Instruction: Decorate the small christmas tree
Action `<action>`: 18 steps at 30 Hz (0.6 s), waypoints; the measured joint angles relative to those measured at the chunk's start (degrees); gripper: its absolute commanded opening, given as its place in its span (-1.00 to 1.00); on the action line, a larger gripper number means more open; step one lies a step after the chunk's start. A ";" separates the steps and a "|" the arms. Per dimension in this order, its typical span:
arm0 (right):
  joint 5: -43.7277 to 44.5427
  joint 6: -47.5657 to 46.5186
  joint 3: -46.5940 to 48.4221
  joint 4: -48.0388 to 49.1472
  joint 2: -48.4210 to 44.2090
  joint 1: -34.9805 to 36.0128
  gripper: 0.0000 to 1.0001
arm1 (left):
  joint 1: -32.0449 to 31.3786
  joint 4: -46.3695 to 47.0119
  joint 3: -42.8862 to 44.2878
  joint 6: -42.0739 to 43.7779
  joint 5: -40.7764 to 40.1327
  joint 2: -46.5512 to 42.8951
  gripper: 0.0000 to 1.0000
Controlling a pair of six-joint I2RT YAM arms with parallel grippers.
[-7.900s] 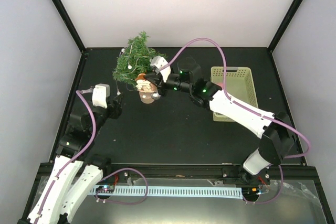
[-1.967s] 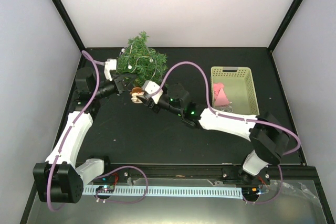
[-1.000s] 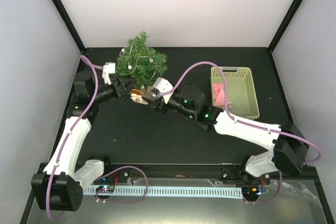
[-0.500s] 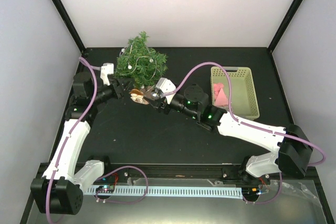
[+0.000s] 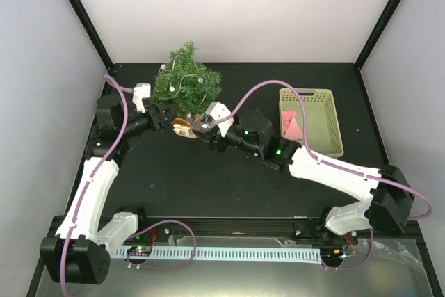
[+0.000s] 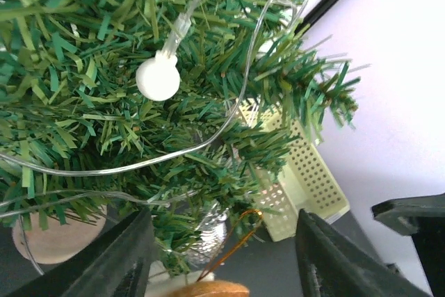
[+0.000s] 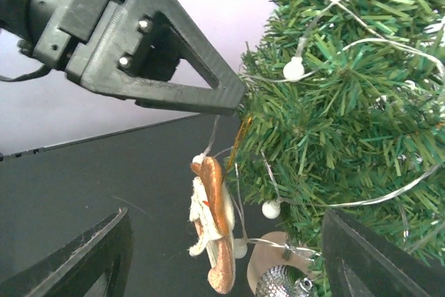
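The small christmas tree (image 5: 186,80) stands at the back left, strung with a wire of white bulbs (image 6: 158,79). A brown and white felt ornament (image 7: 214,231) hangs beside its lower branches. Its gold loop (image 7: 241,133) runs up into the needles. My left gripper (image 5: 165,115) is open at the tree's left side. In its wrist view the loop (image 6: 233,241) sits free between the jaws. My right gripper (image 5: 200,124) is open too, facing the ornament (image 5: 183,128) without touching it. A silver bauble (image 7: 281,283) hangs low by the wooden base (image 7: 327,259).
A pale green basket (image 5: 327,117) at the right holds a pink item (image 5: 292,124). The left gripper's black finger (image 7: 153,67) fills the upper left of the right wrist view. The black frame posts and white walls close in behind the tree.
My left gripper's jaws are open around the gold loop. The right gripper has edged slightly away from the tree. The ornament stays hanging in the same place.
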 measured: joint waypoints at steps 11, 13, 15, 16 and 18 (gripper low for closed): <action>8.79 11.69 10.19 -24.15 -9.92 -0.09 1.00 | -0.37 -9.55 5.86 4.15 -8.44 -9.81 0.98; 13.14 13.09 10.01 -26.91 -10.86 -0.68 1.00 | -1.18 -11.26 5.79 5.95 -10.82 -10.91 0.98; 16.28 14.47 9.55 -29.81 -10.82 -2.73 1.00 | -2.75 -12.76 5.07 8.24 -13.81 -11.89 0.98; 17.57 15.28 9.11 -31.23 -10.69 -4.55 1.00 | -3.80 -13.55 4.31 9.35 -15.45 -12.39 0.98; 19.50 16.79 7.74 -33.70 -10.47 -9.49 1.00 | -5.53 -15.13 2.75 10.93 -18.58 -13.42 0.97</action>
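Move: The brown-and-white ornament hangs about 4 cm to the right of the left hand and 5 cm below it, level in reach; the tree is some 6 cm ahead and 5 cm right. From the right hand, the pink figure in the basket lies about 28 cm right, 5 cm ahead and 18 cm down; the ornament is 4 cm left, 1 cm ahead and 4 cm below, the silver ball 3 cm ahead, 1 cm right and 7 cm below. Both hands come clear of the ornament, fingers spreading to fully open. Each first lifts about 5 cm, then sinks again: the left draws back some 4 cm and slightly left, ending only a little higher, while the right swings about 14 cm right and 5 cm forward towards the basket, turning some 30 degrees clockwise and tipping down. ##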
